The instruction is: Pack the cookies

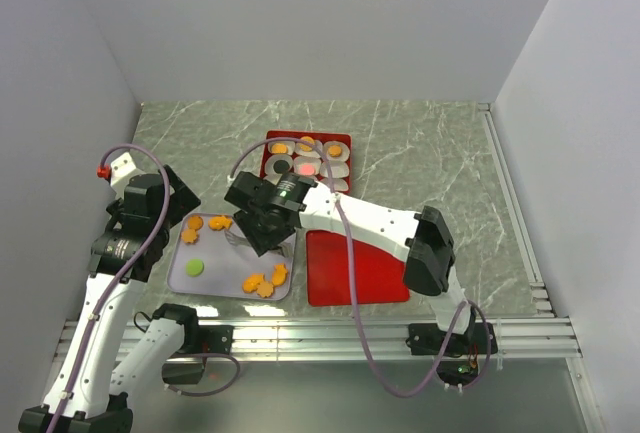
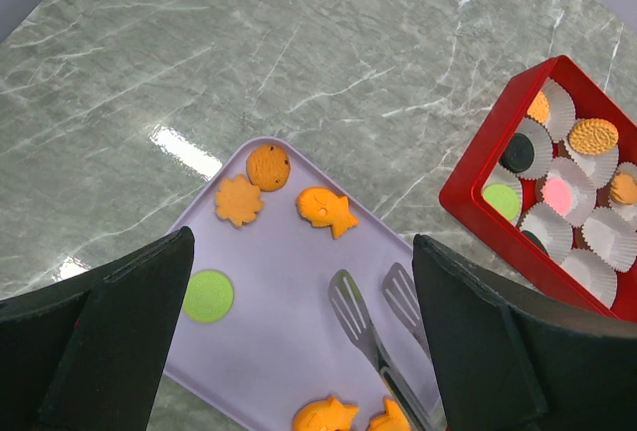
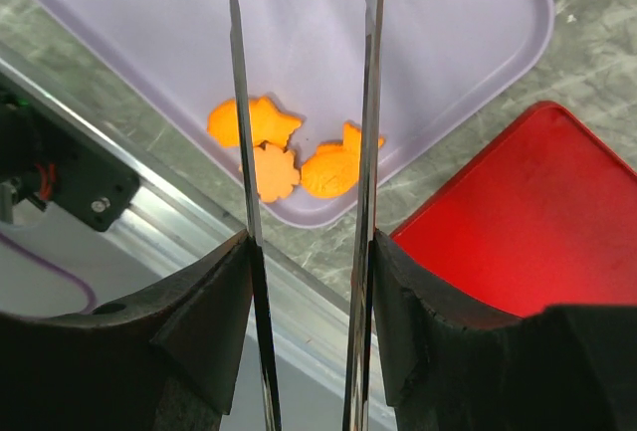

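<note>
Several cookies lie on a lilac tray (image 1: 222,253): orange ones (image 2: 326,209) at its far end, a green disc (image 2: 208,295) at the left, and three orange ones (image 3: 271,172) at its near corner. More cookies (image 2: 594,135) sit in white paper cups inside a red box (image 2: 478,202). My right gripper (image 3: 309,262) is shut on metal tongs (image 3: 239,103). The tongs' slotted tips (image 2: 358,317) stand apart over the tray with nothing between them. My left gripper (image 2: 304,351) hangs open above the tray's left part, holding nothing.
A flat red lid (image 1: 355,268) lies right of the tray, near the front edge. An aluminium rail (image 3: 199,222) runs along the table's near edge. White walls enclose the marble table on three sides.
</note>
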`<control>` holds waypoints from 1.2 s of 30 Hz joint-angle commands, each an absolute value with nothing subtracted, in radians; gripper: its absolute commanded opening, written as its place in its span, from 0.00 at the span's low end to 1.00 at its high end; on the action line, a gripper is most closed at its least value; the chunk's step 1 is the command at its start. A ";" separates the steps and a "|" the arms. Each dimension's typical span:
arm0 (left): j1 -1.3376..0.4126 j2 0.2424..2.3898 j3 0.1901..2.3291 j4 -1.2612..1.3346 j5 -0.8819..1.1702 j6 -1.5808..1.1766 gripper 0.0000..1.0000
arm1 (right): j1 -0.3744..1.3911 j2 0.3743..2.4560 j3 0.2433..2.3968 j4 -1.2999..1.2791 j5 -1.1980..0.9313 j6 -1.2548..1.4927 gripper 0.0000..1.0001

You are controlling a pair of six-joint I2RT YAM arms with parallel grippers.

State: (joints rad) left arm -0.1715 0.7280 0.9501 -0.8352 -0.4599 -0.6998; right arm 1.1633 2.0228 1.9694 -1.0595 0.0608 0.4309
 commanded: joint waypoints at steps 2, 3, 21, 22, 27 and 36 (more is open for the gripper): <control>-0.166 0.715 0.954 -0.816 -0.462 -0.699 0.97 | 1.174 2.048 1.964 -1.011 0.068 0.419 0.55; -0.166 0.715 0.954 -0.816 -0.462 -0.699 0.97 | 1.173 2.060 1.963 -1.006 0.066 0.417 0.55; -0.164 0.722 0.954 -0.818 -0.459 -0.698 0.97 | 1.173 2.258 2.163 -1.049 0.087 0.388 0.55; -0.164 0.724 0.954 -0.819 -0.459 -0.698 0.97 | 1.175 2.263 2.183 -1.055 0.083 0.387 0.55; -0.164 0.726 0.954 -0.819 -0.459 -0.698 0.97 | 1.174 2.299 2.232 -1.069 0.074 0.382 0.56; -0.163 0.727 0.954 -0.819 -0.459 -0.698 0.96 | 1.173 2.307 2.215 -1.068 0.064 0.377 0.51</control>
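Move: The right hand still holds the tongs apart over the tray; the near-box fish cookie lies about 8 cm ahead, 13 cm to its left and some 15 cm below. On the same level, the round cookie is roughly 7 cm left of that fish, the flower cookie 8 cm left and 4 cm nearer, the green cookie 7 cm left and 13 cm nearer. From the left hand the fish is about 4 cm ahead, 6 cm right, 23 cm below. The right hand lowers the open tongs about 6 cm, then carries them some 4 cm left to the fish. ##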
